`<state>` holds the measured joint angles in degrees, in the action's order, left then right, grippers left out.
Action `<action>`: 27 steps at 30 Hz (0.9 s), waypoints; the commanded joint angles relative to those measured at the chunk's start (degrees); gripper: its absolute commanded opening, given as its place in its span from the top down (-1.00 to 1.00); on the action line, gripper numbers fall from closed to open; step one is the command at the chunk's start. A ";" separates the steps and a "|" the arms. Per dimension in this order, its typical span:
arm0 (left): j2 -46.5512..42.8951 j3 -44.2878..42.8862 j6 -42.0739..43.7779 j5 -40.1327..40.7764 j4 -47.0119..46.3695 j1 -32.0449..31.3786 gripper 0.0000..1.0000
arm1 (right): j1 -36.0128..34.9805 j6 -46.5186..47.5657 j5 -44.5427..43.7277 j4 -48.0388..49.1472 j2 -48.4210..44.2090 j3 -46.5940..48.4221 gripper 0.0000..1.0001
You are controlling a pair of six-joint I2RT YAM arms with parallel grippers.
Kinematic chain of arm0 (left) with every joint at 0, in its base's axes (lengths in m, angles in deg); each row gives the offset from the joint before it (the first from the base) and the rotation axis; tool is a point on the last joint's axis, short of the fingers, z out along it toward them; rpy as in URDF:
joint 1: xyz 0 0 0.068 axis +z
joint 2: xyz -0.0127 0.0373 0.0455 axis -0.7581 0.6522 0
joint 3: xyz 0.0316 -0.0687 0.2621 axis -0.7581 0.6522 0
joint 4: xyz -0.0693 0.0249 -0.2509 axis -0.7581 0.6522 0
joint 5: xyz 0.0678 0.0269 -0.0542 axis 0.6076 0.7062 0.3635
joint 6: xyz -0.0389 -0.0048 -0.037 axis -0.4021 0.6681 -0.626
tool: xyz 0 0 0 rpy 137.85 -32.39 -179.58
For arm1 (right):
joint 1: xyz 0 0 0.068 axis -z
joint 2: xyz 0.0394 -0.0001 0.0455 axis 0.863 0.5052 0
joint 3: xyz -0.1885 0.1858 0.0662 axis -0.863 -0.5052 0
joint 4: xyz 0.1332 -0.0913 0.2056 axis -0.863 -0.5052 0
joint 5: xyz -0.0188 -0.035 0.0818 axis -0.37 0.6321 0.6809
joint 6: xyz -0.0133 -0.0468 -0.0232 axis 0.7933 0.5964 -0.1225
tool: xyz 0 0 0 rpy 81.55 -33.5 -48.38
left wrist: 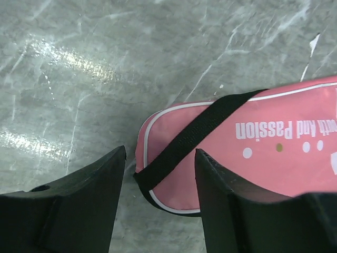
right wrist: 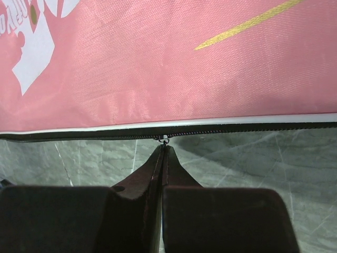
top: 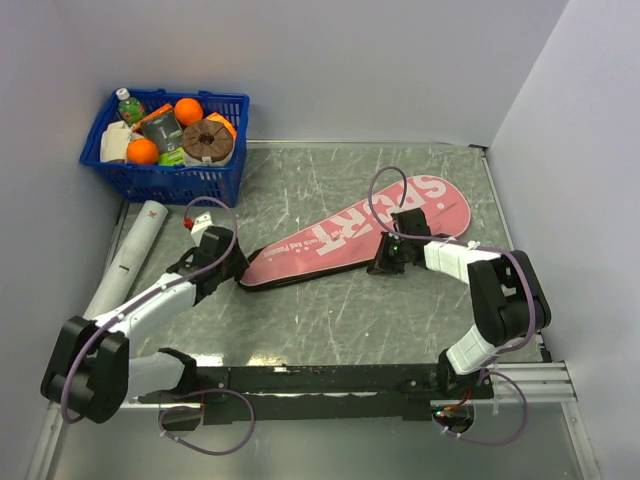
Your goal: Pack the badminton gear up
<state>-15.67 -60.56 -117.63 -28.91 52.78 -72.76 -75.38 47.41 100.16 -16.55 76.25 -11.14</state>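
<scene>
The long pink racket bag [top: 360,232] lettered "SPORT" lies slantwise mid-table. My left gripper [top: 232,270] is open at its narrow end; in the left wrist view [left wrist: 160,150] the jaws stand either side of the bag's tip [left wrist: 253,158] and its black strap [left wrist: 200,132], not closed on them. My right gripper [top: 383,262] is at the bag's near edge; in the right wrist view [right wrist: 164,147] it is shut on the zipper pull [right wrist: 165,139] of the bag [right wrist: 184,63]. The white tube [top: 130,255] lies at the left. Rackets and shuttlecocks are out of sight.
A blue plastic basket [top: 165,182] of groceries stands at the back left corner. Walls close in the table on the left, back and right. A black rail runs along the near edge between the arm bases.
</scene>
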 commanded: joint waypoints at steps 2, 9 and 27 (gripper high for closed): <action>2.65 0.47 -0.39 -3.23 -4.06 1.31 -0.18 | 0.43 1.13 2.62 1.60 -0.61 -0.72 1.00; 8.71 0.82 0.66 -6.74 -9.32 2.02 0.43 | 0.52 1.13 2.80 2.22 -0.34 -1.07 1.00; 1.09 7.76 -0.04 -14.65 -12.85 1.93 0.77 | -24.77 -9.06 3.50 3.62 11.25 12.98 1.00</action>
<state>-10.58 -54.98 -116.95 -38.15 40.17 -70.38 -94.70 43.13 101.32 -15.09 84.52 -3.41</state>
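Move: The bag's strap-crossed narrow end is right under the open left fingers, some 4 cm down, 2 cm ahead and 1 cm right. The right hand already holds the zip pull at the bag's near edge; that narrow end, where it heads, lies about 32 cm to its left and 3 cm back. From the left hand, the zip pull is some 32 cm right and 2 cm ahead, the white tube about 28 cm left and 5 cm ahead, and the blue basket some 30 cm ahead and 18 cm left. The left hand sinks about 3 cm, easing slightly forward, and closes its wide-open fingers nearly shut to pinch the strapped narrow end of the bag, then shifts slightly right and back with it. The right hand, fingers still shut on the zip pull, first stays put, then sweeps about 12 cm left and some 4 cm back along the bag's near edge towards the left hand, turning counter-clockwise some 15 degrees. ##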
